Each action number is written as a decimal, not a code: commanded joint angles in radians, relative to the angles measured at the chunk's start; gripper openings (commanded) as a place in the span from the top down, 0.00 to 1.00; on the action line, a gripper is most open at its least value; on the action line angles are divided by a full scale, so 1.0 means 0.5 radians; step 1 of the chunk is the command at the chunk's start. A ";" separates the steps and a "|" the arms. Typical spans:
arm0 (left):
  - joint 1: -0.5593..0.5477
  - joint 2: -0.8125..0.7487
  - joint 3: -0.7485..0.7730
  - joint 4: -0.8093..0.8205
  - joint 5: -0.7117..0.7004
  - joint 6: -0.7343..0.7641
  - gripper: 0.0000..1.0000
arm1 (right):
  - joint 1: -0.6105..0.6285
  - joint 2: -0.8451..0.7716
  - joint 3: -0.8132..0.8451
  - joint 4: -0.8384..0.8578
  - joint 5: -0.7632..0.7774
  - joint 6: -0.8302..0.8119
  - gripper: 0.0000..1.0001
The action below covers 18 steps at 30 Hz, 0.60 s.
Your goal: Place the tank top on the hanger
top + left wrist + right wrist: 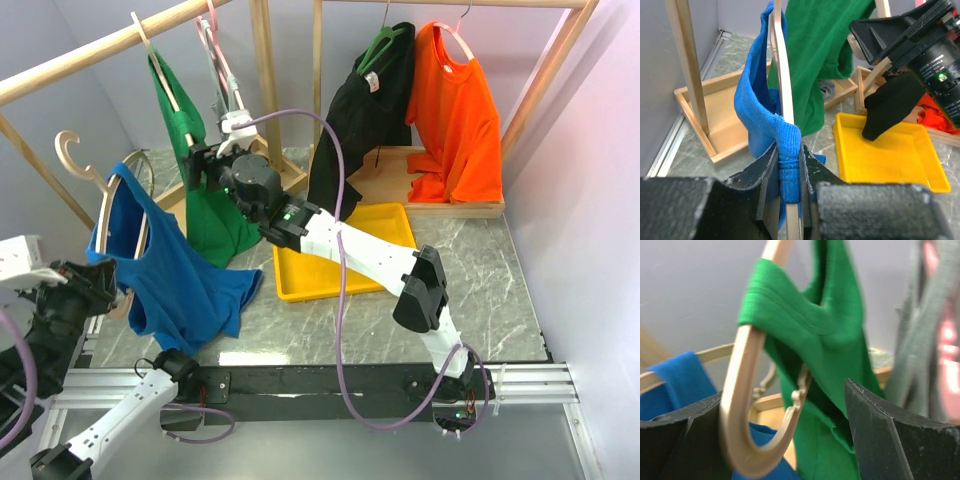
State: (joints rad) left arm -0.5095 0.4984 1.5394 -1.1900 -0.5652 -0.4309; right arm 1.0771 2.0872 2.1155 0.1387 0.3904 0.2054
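The royal-blue tank top point(175, 280) hangs over the pale wooden hanger point(105, 215) at the left, its curved hook point(72, 150) pointing up below the rail. My left gripper point(100, 288) is shut on the hanger's lower edge with a blue strap pinched over it. The left wrist view shows the strap point(789, 150) folded over the thin hanger point(781, 65) between the jaws. My right gripper point(203, 165) is open beside the green tank top point(205, 200). In the right wrist view, its jaws point(782, 390) straddle that top's beige hanger end point(740, 405). The blue tank top point(680, 380) shows behind.
A yellow tray point(380, 225) lies mid-table under the right arm. A black shirt point(350, 130) and an orange shirt point(460, 110) hang at the back right. A grey top point(222, 80) hangs beside the green one. Wooden rack rail point(90, 55) and uprights frame the back.
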 commanded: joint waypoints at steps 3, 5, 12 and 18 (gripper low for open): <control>0.003 0.092 0.066 0.346 -0.066 0.156 0.99 | -0.111 -0.122 -0.043 -0.010 0.063 0.132 0.20; -0.009 0.120 0.057 0.376 -0.094 0.187 0.99 | -0.114 -0.131 -0.058 -0.020 0.078 0.141 0.20; -0.018 0.261 0.231 0.459 -0.134 0.315 0.99 | -0.151 -0.152 -0.120 -0.019 0.097 0.178 0.21; -0.021 0.420 0.461 0.481 -0.140 0.438 0.99 | -0.194 -0.168 -0.154 -0.029 0.072 0.218 0.21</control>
State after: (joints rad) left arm -0.5152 0.6666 1.6794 -1.0771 -0.6044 -0.2813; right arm 1.0027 2.0686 2.0521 0.1032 0.4187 0.2874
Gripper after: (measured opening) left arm 0.208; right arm 0.796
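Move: On the rail, the free stretch the left hand takes the blue tank top's hanger to lies about 30 cm ahead, 3 cm left and 18 cm above it; the green top's hanger is some 36 cm ahead, 10 cm right and 8 cm up. From the right hand, the middle of that green-top hanger is about 12 cm ahead, 6 cm left and 8 cm above; the pink hanger is 15 cm ahead, 1 cm right and 8 cm up. Lifting the still-pinched end of the blue tank top's hanger, the left hand goes up about 5 cm and forward 3 cm towards the rail, rising fastest at the end, its left side tilting up slightly. The right hand, fingers staying wide, moves forward and right about 5 cm while sinking a little, its left finger bearing on the near end of the green top's hanger to swing it rightward. ##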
